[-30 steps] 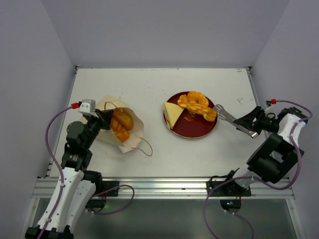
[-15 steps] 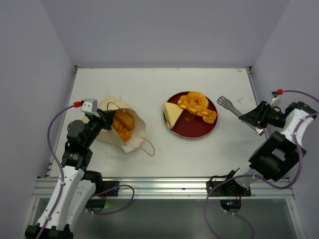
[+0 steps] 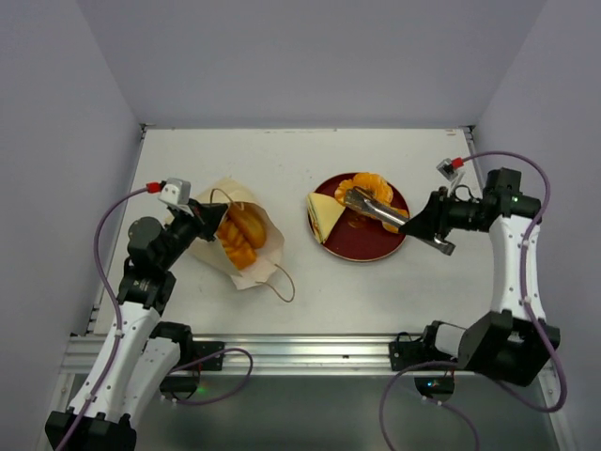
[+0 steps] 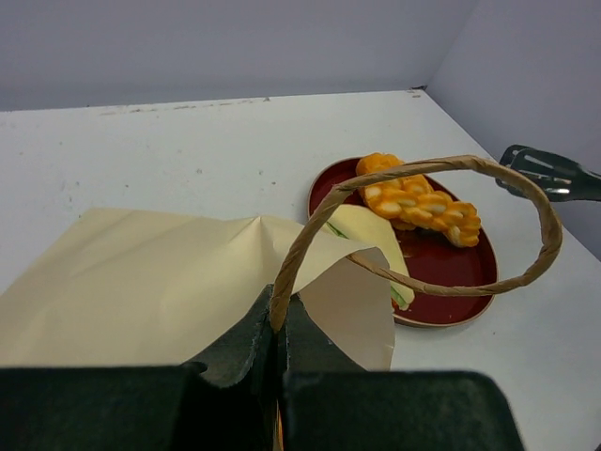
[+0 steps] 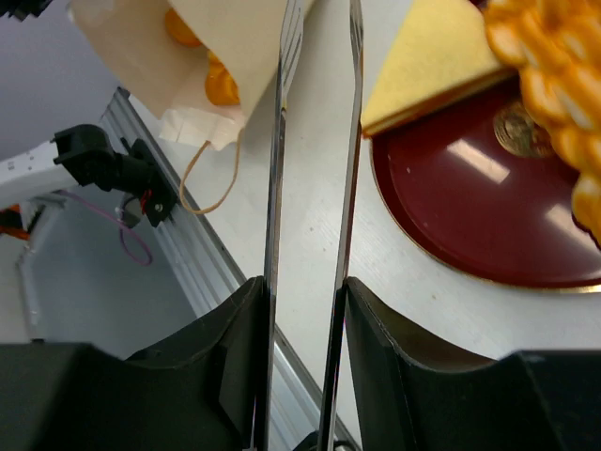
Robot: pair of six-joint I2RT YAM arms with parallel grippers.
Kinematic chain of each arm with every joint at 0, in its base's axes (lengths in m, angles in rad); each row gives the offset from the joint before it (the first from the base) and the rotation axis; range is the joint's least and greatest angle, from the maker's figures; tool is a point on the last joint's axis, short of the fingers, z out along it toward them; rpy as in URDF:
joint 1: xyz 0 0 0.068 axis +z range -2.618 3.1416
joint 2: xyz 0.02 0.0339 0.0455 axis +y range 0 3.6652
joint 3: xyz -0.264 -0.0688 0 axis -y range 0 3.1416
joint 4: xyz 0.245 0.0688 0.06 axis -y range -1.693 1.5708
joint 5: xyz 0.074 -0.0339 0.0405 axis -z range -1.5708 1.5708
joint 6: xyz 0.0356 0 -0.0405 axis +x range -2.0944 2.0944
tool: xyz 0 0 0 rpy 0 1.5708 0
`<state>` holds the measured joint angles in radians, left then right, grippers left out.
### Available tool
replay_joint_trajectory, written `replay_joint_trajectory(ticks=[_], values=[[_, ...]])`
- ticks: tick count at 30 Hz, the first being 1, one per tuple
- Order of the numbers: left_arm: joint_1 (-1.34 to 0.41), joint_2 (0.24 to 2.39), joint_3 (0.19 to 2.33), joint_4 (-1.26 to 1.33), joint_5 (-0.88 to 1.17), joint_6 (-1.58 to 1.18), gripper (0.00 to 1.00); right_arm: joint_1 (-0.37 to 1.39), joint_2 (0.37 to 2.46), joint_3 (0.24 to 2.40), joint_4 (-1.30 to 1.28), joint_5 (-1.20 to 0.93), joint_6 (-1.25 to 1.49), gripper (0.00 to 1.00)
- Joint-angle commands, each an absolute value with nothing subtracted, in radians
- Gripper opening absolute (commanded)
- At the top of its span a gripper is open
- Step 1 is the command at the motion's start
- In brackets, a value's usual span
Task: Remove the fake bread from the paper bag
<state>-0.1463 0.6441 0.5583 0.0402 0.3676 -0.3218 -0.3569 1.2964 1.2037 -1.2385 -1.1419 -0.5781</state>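
Note:
The paper bag [image 3: 254,266] lies on its side at the left, mouth toward the arms' bases. Orange fake bread [image 3: 242,232] shows in that mouth. My left gripper [image 3: 202,224] is shut on the bag's brown loop handle [image 4: 413,169], which arches up from its jaws. A pale sandwich [image 3: 324,214] and a braided loaf [image 3: 376,188] rest on the red plate [image 3: 371,246]. My right gripper [image 3: 427,225] is shut on metal tongs [image 3: 376,209]. The tongs' tips hang over the plate, with nothing between their two arms [image 5: 282,141].
White walls close in the table on three sides. An aluminium rail [image 3: 310,349] runs along the near edge. The bag's second loop handle [image 3: 280,280] trails on the table toward that rail.
My right arm has swung left and carried the tongs from beside the plate to over it, their arms squeezed closer together. My left gripper has tugged the bag slightly to the right.

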Motion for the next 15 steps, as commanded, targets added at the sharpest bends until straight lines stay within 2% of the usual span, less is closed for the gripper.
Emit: replay_joint_trajectory(ticks=[1, 6, 15], values=[[-0.149, 0.652, 0.609, 0.127, 0.402, -0.321, 0.00, -0.232, 1.123, 1.180, -1.001, -1.147, -0.402, 0.42], [-0.149, 0.660, 0.598, 0.129, 0.410, -0.314, 0.00, -0.037, 0.980, 1.138, -0.832, -1.054, -0.318, 0.41], [-0.149, 0.647, 0.598, 0.138, 0.419, -0.344, 0.00, 0.544, 1.017, 1.104, -0.720, -0.720, -0.307, 0.37]])
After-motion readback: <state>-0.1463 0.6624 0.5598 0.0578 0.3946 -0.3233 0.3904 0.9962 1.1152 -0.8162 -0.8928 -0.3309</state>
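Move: The braided bread in the bag lies about 41 cm to the left of the right hand, 3 cm ahead and some 14 cm below it. The round loaf beside it is 38 cm left and 7 cm ahead. On the way stand the red plate, 12 cm left and 10 cm ahead, and on it the sandwich, 20 cm left and 10 cm ahead. From the left hand, the braided bread is about 2 cm right, level fore and aft, some 17 cm down. Still gripping the tongs half open, the right hand carries them away from above the plate towards the bag's mouth, about 14 cm left and 7 cm back, rising some 5 cm and then starting to sink. The wrist swings the tongs counter-clockwise by nearly 30 degrees until they point left. The left hand stays put, keeping its pinch on the bag's rim. ##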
